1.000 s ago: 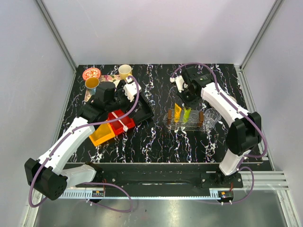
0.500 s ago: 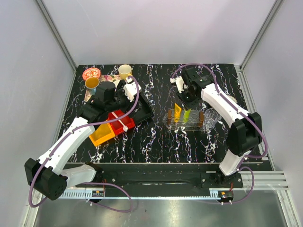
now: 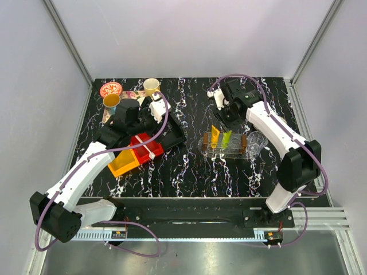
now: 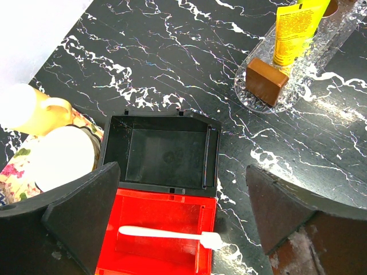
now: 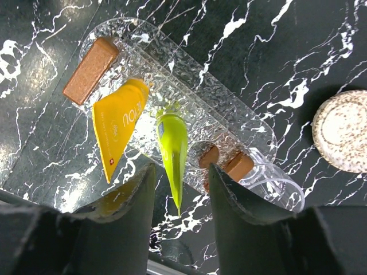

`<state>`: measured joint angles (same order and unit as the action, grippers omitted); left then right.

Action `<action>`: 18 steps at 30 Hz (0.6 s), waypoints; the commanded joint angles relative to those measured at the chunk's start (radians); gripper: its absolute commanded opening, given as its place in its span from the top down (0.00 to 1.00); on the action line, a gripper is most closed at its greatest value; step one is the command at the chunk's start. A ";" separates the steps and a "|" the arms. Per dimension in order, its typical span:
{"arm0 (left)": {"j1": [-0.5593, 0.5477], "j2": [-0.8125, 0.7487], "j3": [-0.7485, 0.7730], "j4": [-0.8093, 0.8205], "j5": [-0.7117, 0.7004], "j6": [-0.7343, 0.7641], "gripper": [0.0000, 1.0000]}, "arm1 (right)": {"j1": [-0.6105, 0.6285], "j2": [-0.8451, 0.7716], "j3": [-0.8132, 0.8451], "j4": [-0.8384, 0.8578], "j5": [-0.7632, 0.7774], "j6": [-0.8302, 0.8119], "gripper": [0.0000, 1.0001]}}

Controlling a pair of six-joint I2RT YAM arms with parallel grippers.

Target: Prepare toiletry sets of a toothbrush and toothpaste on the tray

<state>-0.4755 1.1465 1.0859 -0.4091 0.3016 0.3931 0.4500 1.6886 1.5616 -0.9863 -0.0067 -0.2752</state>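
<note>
The white toothbrush [image 4: 166,234] lies across the red bin [image 4: 143,217], its head over the bin's right wall. My left gripper [image 4: 183,192] hangs wide open above it, empty. The toothpaste stands in the clear rack with brown ends [image 5: 92,69] on the clear oval tray [image 5: 97,31]: an orange-yellow tube [image 5: 117,123] and a lime green tube [image 5: 172,149], both upright, flat ends up. My right gripper [image 5: 180,172] is open just above the green tube, with its fingers either side of the tube's flat tip and a gap on both sides. From above, the rack [image 3: 225,143] lies under that gripper [image 3: 231,116].
A black bin [image 4: 160,152] adjoins the red one, and an orange bin [image 3: 123,163] lies nearer the arm bases. The floral tray with cups [image 3: 123,96] is at the back left beside a red bowl [image 3: 110,89]. A clear cup [image 3: 256,142] stands right of the rack.
My right gripper has opened and let go of the green tube, which stays standing in the rack, and has drawn slightly back. The left arm has not moved.
</note>
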 commanded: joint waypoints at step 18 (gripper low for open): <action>0.265 -0.037 0.011 -0.236 0.151 0.162 0.02 | 0.009 -0.224 0.103 0.054 0.099 -0.009 0.50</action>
<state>-0.2993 1.1431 1.0859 -0.5529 0.3515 0.4419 0.4511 1.5143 1.6512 -0.9714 0.0681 -0.2733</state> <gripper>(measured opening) 0.976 0.504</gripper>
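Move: The green toothpaste stands in the clear holder between the right hand's open fingers, its middle some 5 cm below and 1 cm back. The yellow toothpaste is about 5 cm to that hand's left, 1 cm back; the clear cup 12 cm right, 3 cm back. From the left hand, the white toothbrush in the red bin lies about 9 cm left, 6 cm back and 22 cm down; the black bin is underneath, 1 cm farther out, the white plates 9 cm left and 10 cm ahead. Upward goes the right hand, about 10 cm almost straight off the green toothpaste in the holder, its already parted fingers staying open and their tips swinging forward some 15 degrees. After a short wait the left hand sets off left, about 6 cm and gathering speed, sinking a little from over the black bin towards the toothbrush in the red bin, fingers wide open. ##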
